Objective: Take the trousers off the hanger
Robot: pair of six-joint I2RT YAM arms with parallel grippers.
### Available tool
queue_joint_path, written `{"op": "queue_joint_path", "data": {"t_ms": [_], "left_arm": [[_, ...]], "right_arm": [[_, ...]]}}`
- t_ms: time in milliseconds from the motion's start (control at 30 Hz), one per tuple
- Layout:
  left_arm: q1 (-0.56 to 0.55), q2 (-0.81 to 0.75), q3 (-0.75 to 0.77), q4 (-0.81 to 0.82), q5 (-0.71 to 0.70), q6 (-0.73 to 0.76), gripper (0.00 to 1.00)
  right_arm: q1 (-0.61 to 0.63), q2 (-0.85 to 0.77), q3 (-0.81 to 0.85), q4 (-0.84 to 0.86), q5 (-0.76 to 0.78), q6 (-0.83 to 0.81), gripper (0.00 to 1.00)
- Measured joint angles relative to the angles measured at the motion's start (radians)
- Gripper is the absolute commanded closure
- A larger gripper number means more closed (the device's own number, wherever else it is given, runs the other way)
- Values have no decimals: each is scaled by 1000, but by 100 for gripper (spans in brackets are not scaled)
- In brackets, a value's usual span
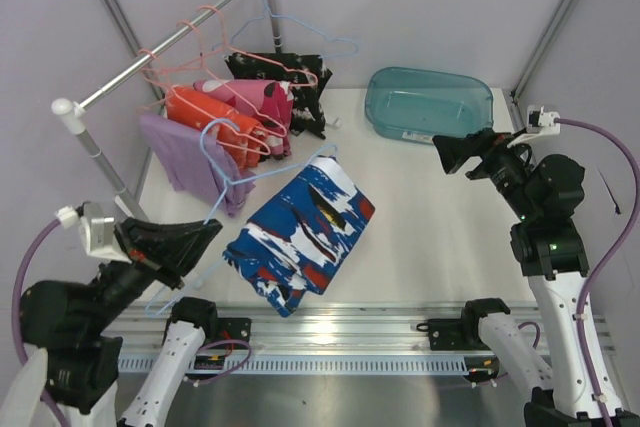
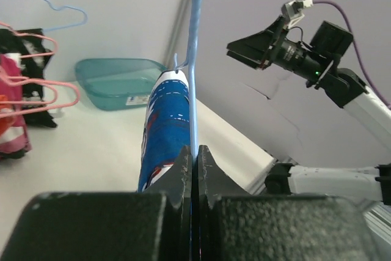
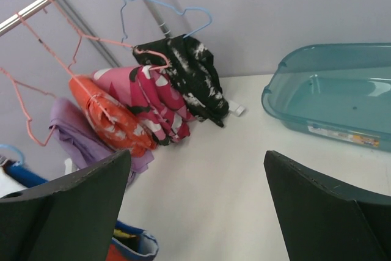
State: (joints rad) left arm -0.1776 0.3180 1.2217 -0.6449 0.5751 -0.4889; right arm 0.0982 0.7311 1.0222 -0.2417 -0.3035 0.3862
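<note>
My left gripper (image 1: 208, 234) is shut on the wire of a light-blue hanger (image 1: 222, 162), held off the rail above the table's front left. In the left wrist view the wire (image 2: 195, 59) runs up from between the closed jaws (image 2: 196, 151). The blue-white-red patterned trousers (image 1: 300, 227) drape over that hanger (image 2: 162, 126). My right gripper (image 1: 450, 154) hovers open at the right with nothing between its fingers (image 3: 67, 194). Lavender (image 1: 185, 162), orange (image 1: 205, 117) and pink-magenta (image 1: 255, 97) trousers hang on pink hangers from the rail (image 1: 170, 47), and black speckled trousers on a light-blue one.
A teal plastic bin (image 1: 430, 102) stands at the back right, just beyond my right gripper. The blue hanger (image 1: 300, 32) with the black speckled trousers hangs at the rail's far end. The rail's white-capped posts (image 1: 70, 112) stand at the left and back.
</note>
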Motion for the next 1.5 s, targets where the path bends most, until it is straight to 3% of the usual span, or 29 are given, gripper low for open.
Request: {"op": "queue_joint_path", "data": {"t_ms": [433, 600, 733, 1100, 1333, 1500], "left_arm": [[-6, 305, -82, 405, 144, -128, 100], [-87, 421, -79, 487, 117, -117, 100], [-196, 512, -52, 489, 53, -69, 100], [-455, 705, 36, 476, -330, 124, 100], [-532, 837, 118, 504, -458, 184, 100], [-555, 909, 181, 513, -556, 202, 100]], "right_arm": [[71, 50, 40, 39, -88, -60, 1], [93, 80, 69, 85, -86, -77, 1], [128, 114, 69, 106, -59, -72, 1], [311, 183, 24, 129, 151, -64, 1], [477, 229, -48, 211, 273, -217, 1], [620, 228, -133, 313, 329, -414, 1]]}}
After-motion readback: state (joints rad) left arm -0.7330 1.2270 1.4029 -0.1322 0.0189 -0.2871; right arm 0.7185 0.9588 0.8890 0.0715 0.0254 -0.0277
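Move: My left hand already pinches the blue hanger. The patterned blue trousers on it hang about 9 cm ahead of that hand, 13 cm to its right and 6 cm lower. The purple garment hangs roughly 22 cm ahead and 8 cm left of my left hand, the orange one 32 cm ahead and 4 cm left, both some 12 cm lower. From my open right hand the patterned trousers are about 22 cm left, 11 cm back and 2 cm lower. Keeping my pinch on the hanger, I swing the trousers with my left hand about 23 cm forward and 16 cm right, past the garments on the rack and towards the middle. My right hand, fingers wide open, comes some 14 cm left to meet the trousers, sinking late by about 6 cm while its left side rolls down and it turns a little counter-clockwise. ##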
